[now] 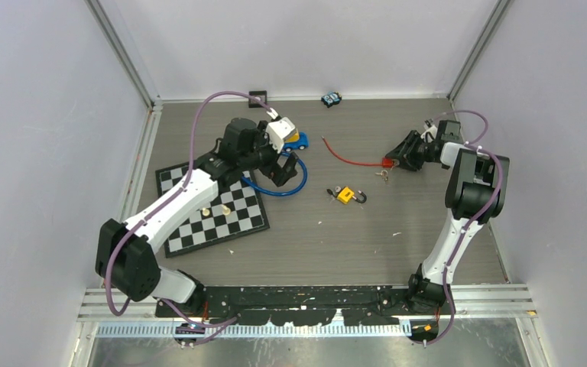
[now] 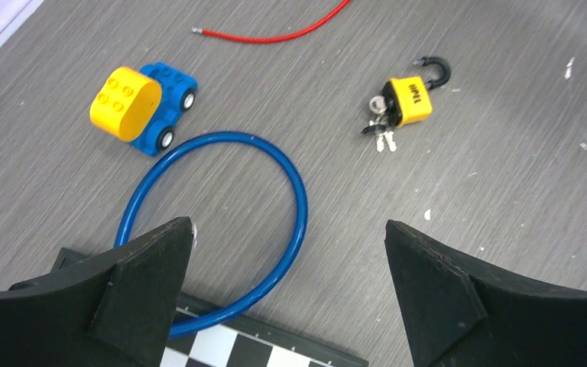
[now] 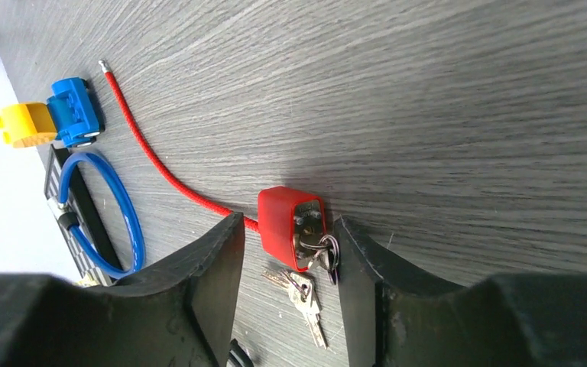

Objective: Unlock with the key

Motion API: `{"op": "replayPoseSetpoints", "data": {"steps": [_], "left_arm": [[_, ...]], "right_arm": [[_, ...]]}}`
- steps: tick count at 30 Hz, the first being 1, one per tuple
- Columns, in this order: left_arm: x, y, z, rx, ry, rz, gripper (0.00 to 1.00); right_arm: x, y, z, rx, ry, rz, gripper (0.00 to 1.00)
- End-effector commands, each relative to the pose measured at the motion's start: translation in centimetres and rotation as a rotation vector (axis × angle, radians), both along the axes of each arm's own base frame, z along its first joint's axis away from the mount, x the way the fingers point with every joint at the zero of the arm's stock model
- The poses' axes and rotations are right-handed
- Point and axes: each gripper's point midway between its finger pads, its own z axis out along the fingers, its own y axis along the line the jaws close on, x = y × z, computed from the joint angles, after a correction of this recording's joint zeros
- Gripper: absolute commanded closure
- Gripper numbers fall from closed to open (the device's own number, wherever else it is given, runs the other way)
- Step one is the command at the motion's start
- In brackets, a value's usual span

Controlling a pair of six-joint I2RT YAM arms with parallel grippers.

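A red cable lock (image 3: 289,227) lies on the table with a key (image 3: 315,246) in its cylinder and spare keys (image 3: 306,297) hanging from the ring. My right gripper (image 3: 290,222) stands open astride it. One finger is clear of the lock body and the other rests against the key ring. The lock's red cable (image 3: 160,164) trails away across the table. A yellow padlock (image 2: 409,101) lies mid-table with its shackle (image 2: 437,70) swung open and keys (image 2: 381,128) at its base. My left gripper (image 2: 290,252) hangs wide open and empty above a blue ring (image 2: 222,229).
A blue and yellow toy car (image 2: 144,103) sits beside the ring. A chessboard (image 1: 199,225) with two pale pieces lies at the left. A small blue toy (image 1: 331,99) and a black block (image 1: 258,97) sit by the back wall.
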Motion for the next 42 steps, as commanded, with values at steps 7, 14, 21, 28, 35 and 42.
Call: {"op": "replayPoseSetpoints", "data": {"steps": [7, 14, 21, 28, 35, 42], "left_arm": [[-0.8, 2.7, -0.3, 0.184, 0.039, -0.009, 0.00], [-1.4, 4.4, -5.6, 0.436, 0.083, -0.178, 0.01], [-0.8, 4.2, -10.9, 0.629, 0.087, -0.447, 0.00], [1.3, 4.1, -15.5, 0.755, 0.184, -0.508, 0.01], [0.1, 3.4, -17.8, 0.792, 0.252, -0.567, 0.21], [-1.1, 2.4, -19.3, 0.805, 0.270, -0.536, 0.57]], "right_arm": [[0.0, -2.1, 6.2, -0.195, -0.165, 0.022, 0.36], [-3.6, -1.7, 12.4, -0.275, -0.242, 0.061, 0.32], [-9.9, 0.8, 16.7, -0.254, -0.239, 0.145, 0.32], [-13.1, 1.9, 18.4, -0.303, -0.351, 0.191, 0.29], [-13.4, 2.8, 17.3, -0.256, -0.362, 0.228, 0.29], [-13.8, 3.6, 17.8, -0.222, -0.381, 0.250, 0.29]]}}
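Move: The near side of the blue cable loop lies some 20 cm below the left hand and 4 cm to its left, level with it fore and aft. From that hand the yellow padlock is about 13 cm right and 1 cm ahead, and the toy truck roughly 21 cm straight ahead. The red lock is just off the right fingertips, about 3 cm left, 1 cm ahead and 2 cm down; loose keys lie some 4 cm nearer the base than the red lock and 1 cm left of it. Left fingers sink about 19 cm to straddle the blue cable, partly closing; right rises back from the red lock. ##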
